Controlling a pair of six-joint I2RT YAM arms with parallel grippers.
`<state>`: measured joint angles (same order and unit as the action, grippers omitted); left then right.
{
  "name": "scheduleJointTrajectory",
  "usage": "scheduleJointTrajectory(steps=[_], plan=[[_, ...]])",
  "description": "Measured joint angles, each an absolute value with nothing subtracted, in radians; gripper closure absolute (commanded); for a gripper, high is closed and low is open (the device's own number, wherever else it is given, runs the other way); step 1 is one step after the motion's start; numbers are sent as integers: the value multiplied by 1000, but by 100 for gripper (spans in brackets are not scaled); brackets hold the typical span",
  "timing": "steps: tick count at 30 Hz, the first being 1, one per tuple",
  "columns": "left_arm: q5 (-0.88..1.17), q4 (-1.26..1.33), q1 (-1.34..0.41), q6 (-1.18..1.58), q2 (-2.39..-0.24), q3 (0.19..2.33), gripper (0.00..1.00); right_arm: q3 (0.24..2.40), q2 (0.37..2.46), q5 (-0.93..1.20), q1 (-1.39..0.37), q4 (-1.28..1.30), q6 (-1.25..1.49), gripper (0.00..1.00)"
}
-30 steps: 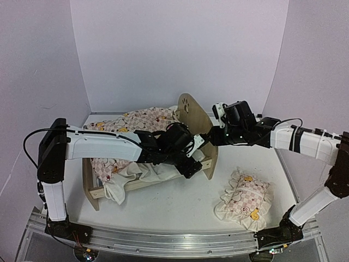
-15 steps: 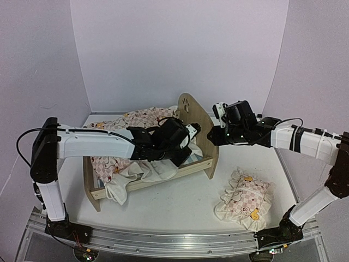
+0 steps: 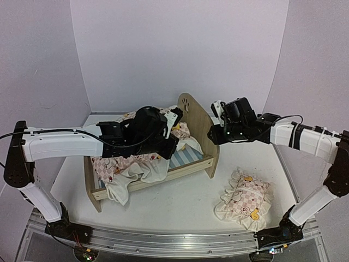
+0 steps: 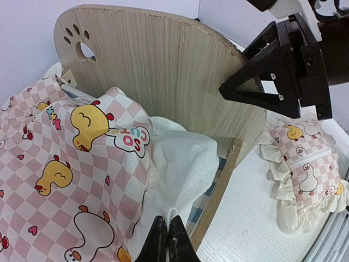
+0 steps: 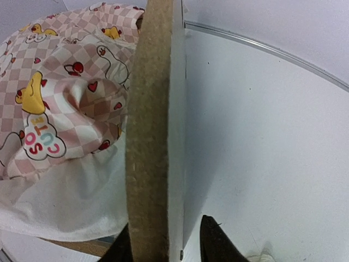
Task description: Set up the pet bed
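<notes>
The pet bed (image 3: 197, 121) stands mid-table, its paw-print headboard (image 4: 163, 71) upright and part of the striped base (image 3: 182, 158) showing. A duck-print quilt (image 3: 122, 164) is bunched over the bed. My left gripper (image 4: 168, 226) is shut on the quilt's white edge (image 4: 182, 164) and holds it raised near the headboard; in the top view the left gripper (image 3: 173, 143) hangs over the bed. My right gripper (image 5: 166, 243) straddles the headboard's rim (image 5: 150, 136) with jaws open. Its right finger (image 5: 215, 243) stands clear of the wood.
The matching frilled pillow (image 3: 242, 199) lies on the white table (image 3: 180, 202) at the front right, apart from the bed. Purple walls close in at the back and sides. A metal rail (image 3: 163, 240) runs along the near edge.
My left gripper closed on the quilt's white edge and pulled it back and to the left, uncovering the striped base. My right gripper's jaws widened around the headboard.
</notes>
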<state>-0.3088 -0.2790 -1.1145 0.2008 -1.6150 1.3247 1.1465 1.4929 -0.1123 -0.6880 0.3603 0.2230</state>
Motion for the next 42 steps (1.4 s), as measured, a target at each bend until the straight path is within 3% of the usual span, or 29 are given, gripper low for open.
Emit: scheduleJointTrajectory(steps=[6,15,23,34,42], plan=[[-321,-260,-1113,198,-1564,1313,100,1180,1417,-109,-692,514,209,45],[-363,-250,-1016,199,-1408,1184,100,1243,1258,64,-760,569,133,43],[-399,-245,-887,241,-1311,1068,100,1427,1513,189,-785,490,70,46],[-415,-243,-784,256,-1240,1017,100,1568,1789,124,-788,445,65,26],[-397,-244,-785,255,-1234,1017,100,1568,1813,137,-788,377,-72,24]])
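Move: The left gripper already holds the quilt's white hem; the middle of the quilt heap lies about 17 cm to its left, 7 cm ahead and 13 cm lower, with the front rail's middle some 5 cm back, 8 cm left and 15 cm down. The right gripper is still at the headboard, whose middle is 4 cm ahead, 4 cm left and 7 cm below; the loose hem lies roughly 10 cm left, 1 cm ahead and 8 cm below it. Keep the left gripper shut on the hem and carry it about 18 cm left and a little forward over the quilt, swinging the wrist some 25 degrees counter-clockwise. Bring the right gripper free of the headboard, back and up, then loop left, forward and down towards the loose hem above the mattress, opening the fingers wide and turning counter-clockwise. ##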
